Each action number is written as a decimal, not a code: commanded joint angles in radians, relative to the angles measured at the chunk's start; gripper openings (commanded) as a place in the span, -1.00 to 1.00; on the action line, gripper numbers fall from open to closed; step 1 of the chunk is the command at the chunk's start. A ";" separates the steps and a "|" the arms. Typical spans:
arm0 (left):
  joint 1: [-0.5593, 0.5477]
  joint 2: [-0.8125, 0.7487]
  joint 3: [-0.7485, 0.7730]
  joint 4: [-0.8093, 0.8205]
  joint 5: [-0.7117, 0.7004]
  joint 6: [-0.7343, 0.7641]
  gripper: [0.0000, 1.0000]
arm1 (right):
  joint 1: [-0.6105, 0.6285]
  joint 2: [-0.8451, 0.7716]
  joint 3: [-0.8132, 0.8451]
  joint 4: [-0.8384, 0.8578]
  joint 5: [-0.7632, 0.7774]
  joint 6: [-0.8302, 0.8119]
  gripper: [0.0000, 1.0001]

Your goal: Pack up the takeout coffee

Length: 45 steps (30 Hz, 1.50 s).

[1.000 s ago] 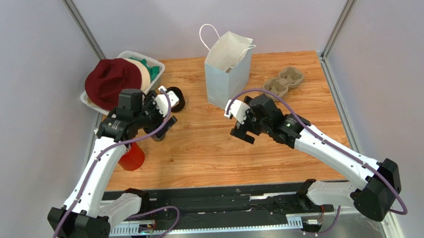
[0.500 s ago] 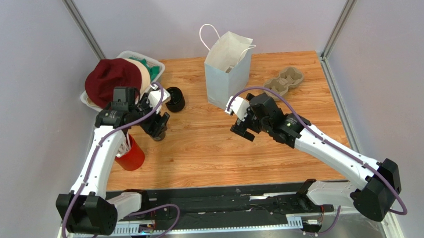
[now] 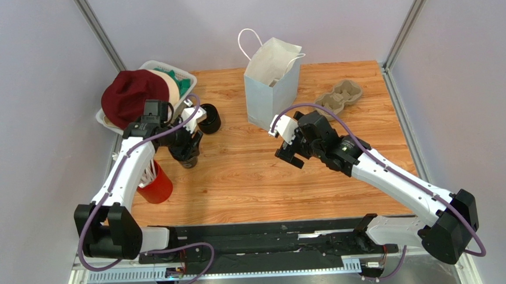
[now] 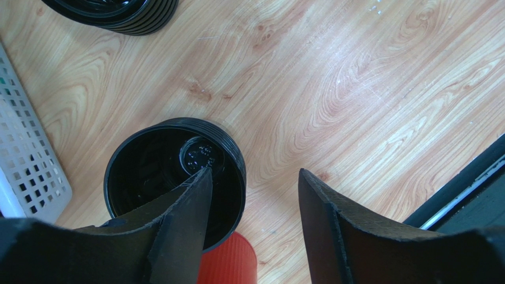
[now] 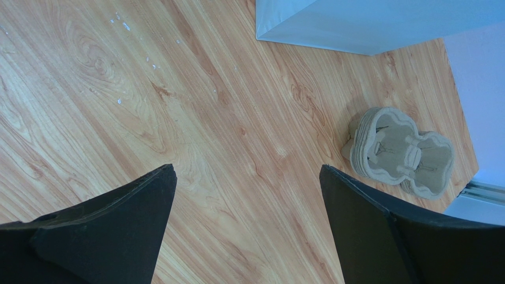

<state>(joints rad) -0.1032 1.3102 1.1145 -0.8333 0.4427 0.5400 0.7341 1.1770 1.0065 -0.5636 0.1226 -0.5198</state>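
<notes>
The takeout coffee (image 4: 148,171) is a small black cup standing upright on the wood, at the left of the table (image 3: 189,162). My left gripper (image 4: 253,173) hangs right above it, open. One finger (image 4: 178,219) reaches over the cup's mouth and the other (image 4: 338,225) stands outside its wall, over bare wood. The cup's right rim lies between them, and no contact shows. My right gripper (image 5: 247,168) is wide open over bare wood mid-table (image 3: 287,143), empty. The pale-blue paper bag (image 3: 270,81) stands open at the back centre.
A red cup (image 3: 156,184) of straws stands just left of the coffee (image 4: 228,260). A black stack of lids (image 3: 209,118) lies behind it. A white basket (image 3: 112,121) with a maroon cap sits back left. A grey pulp tray (image 3: 339,97) lies right of the bag.
My left gripper has swung over the black cup and come down, and its jaws have narrowed. The right arm has stayed still.
</notes>
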 commanded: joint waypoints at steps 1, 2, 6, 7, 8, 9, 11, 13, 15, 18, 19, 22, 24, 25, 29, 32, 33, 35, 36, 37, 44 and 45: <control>0.005 0.000 0.027 0.034 -0.001 -0.018 0.23 | -0.004 0.003 0.032 0.041 0.006 0.018 0.98; 0.005 0.001 0.025 0.034 -0.005 -0.020 0.22 | -0.005 0.004 0.032 0.039 0.006 0.018 0.98; 0.005 0.017 0.024 0.040 -0.016 -0.025 0.07 | -0.004 0.007 0.030 0.037 0.002 0.015 0.98; 0.005 0.024 0.025 0.042 -0.022 -0.029 0.03 | -0.004 0.009 0.030 0.036 0.002 0.015 0.98; 0.005 0.029 0.025 0.042 -0.027 -0.028 0.03 | -0.004 0.006 0.030 0.034 0.002 0.015 0.98; 0.005 0.034 0.024 0.042 -0.027 -0.028 0.03 | -0.004 0.006 0.030 0.036 -0.001 0.015 0.98; 0.005 0.046 0.027 0.043 -0.030 -0.031 0.03 | -0.004 0.004 0.030 0.036 -0.001 0.015 0.98; 0.005 0.053 0.030 0.042 -0.032 -0.032 0.01 | -0.002 0.000 0.030 0.034 -0.003 0.015 0.98; 0.005 0.055 0.030 0.045 -0.039 -0.037 0.01 | -0.002 -0.002 0.030 0.034 -0.001 0.014 0.98; 0.005 0.052 0.028 0.049 -0.044 -0.040 -0.07 | -0.002 -0.002 0.030 0.034 0.000 0.014 0.98; 0.005 0.052 0.027 0.051 -0.044 -0.040 -0.08 | -0.002 -0.002 0.030 0.034 -0.001 0.014 0.98; 0.005 0.052 0.025 0.054 -0.048 -0.041 -0.15 | -0.002 0.000 0.029 0.034 -0.001 0.014 0.98; 0.005 0.055 0.027 0.056 -0.052 -0.043 -0.16 | -0.002 0.001 0.030 0.031 -0.001 0.012 0.98; 0.005 0.057 0.025 0.056 -0.056 -0.044 -0.17 | -0.002 0.001 0.030 0.033 -0.001 0.012 0.98; 0.005 0.063 0.027 0.056 -0.061 -0.045 -0.24 | -0.002 0.001 0.029 0.031 -0.003 0.012 0.98; 0.005 0.069 0.028 0.054 -0.062 -0.048 -0.25 | -0.004 0.001 0.029 0.033 -0.001 0.010 0.98; 0.005 0.067 0.028 0.054 -0.062 -0.048 -0.30 | -0.001 0.001 0.029 0.033 -0.001 0.010 0.98; 0.005 0.070 0.030 0.054 -0.064 -0.046 -0.31 | -0.002 0.001 0.029 0.033 -0.001 0.010 0.98; 0.005 0.073 0.030 0.053 -0.065 -0.046 -0.31 | -0.002 0.001 0.029 0.033 0.000 0.010 0.98; 0.005 0.073 0.030 0.053 -0.065 -0.046 -0.31 | -0.002 0.001 0.029 0.033 -0.001 0.010 0.98; 0.005 0.077 0.031 0.053 -0.064 -0.046 -0.38 | -0.001 0.003 0.029 0.033 -0.001 0.009 0.98; 0.005 0.078 0.031 0.054 -0.065 -0.048 -0.39 | -0.002 0.003 0.029 0.031 -0.001 0.009 0.98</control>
<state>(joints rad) -0.1032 1.3872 1.1149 -0.7948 0.3748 0.5098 0.7334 1.1793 1.0065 -0.5636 0.1219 -0.5201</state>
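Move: Just ahead and to the left of the left hand stands the stack of black cups, its middle about 4 cm forward, 3 cm left and 8 cm down; its near right wall is almost between the fingertips. The shorter black stack is some 14 cm ahead of this hand and 3 cm to its right, the red straw cup about 5 cm back and 12 cm left. From the right hand the black cups lie roughly 27 cm left and 5 cm ahead. Easing down about 2 cm and forward and left by 1 to 1.5 cm, the left hand brings its half-open fingers astride the near right wall of the black cups, one inside the mouth and one outside. They narrow steadily to about half their starting gap around the rim, the wrist turning barely 5 degrees; whether they grip yet can't be seen. ##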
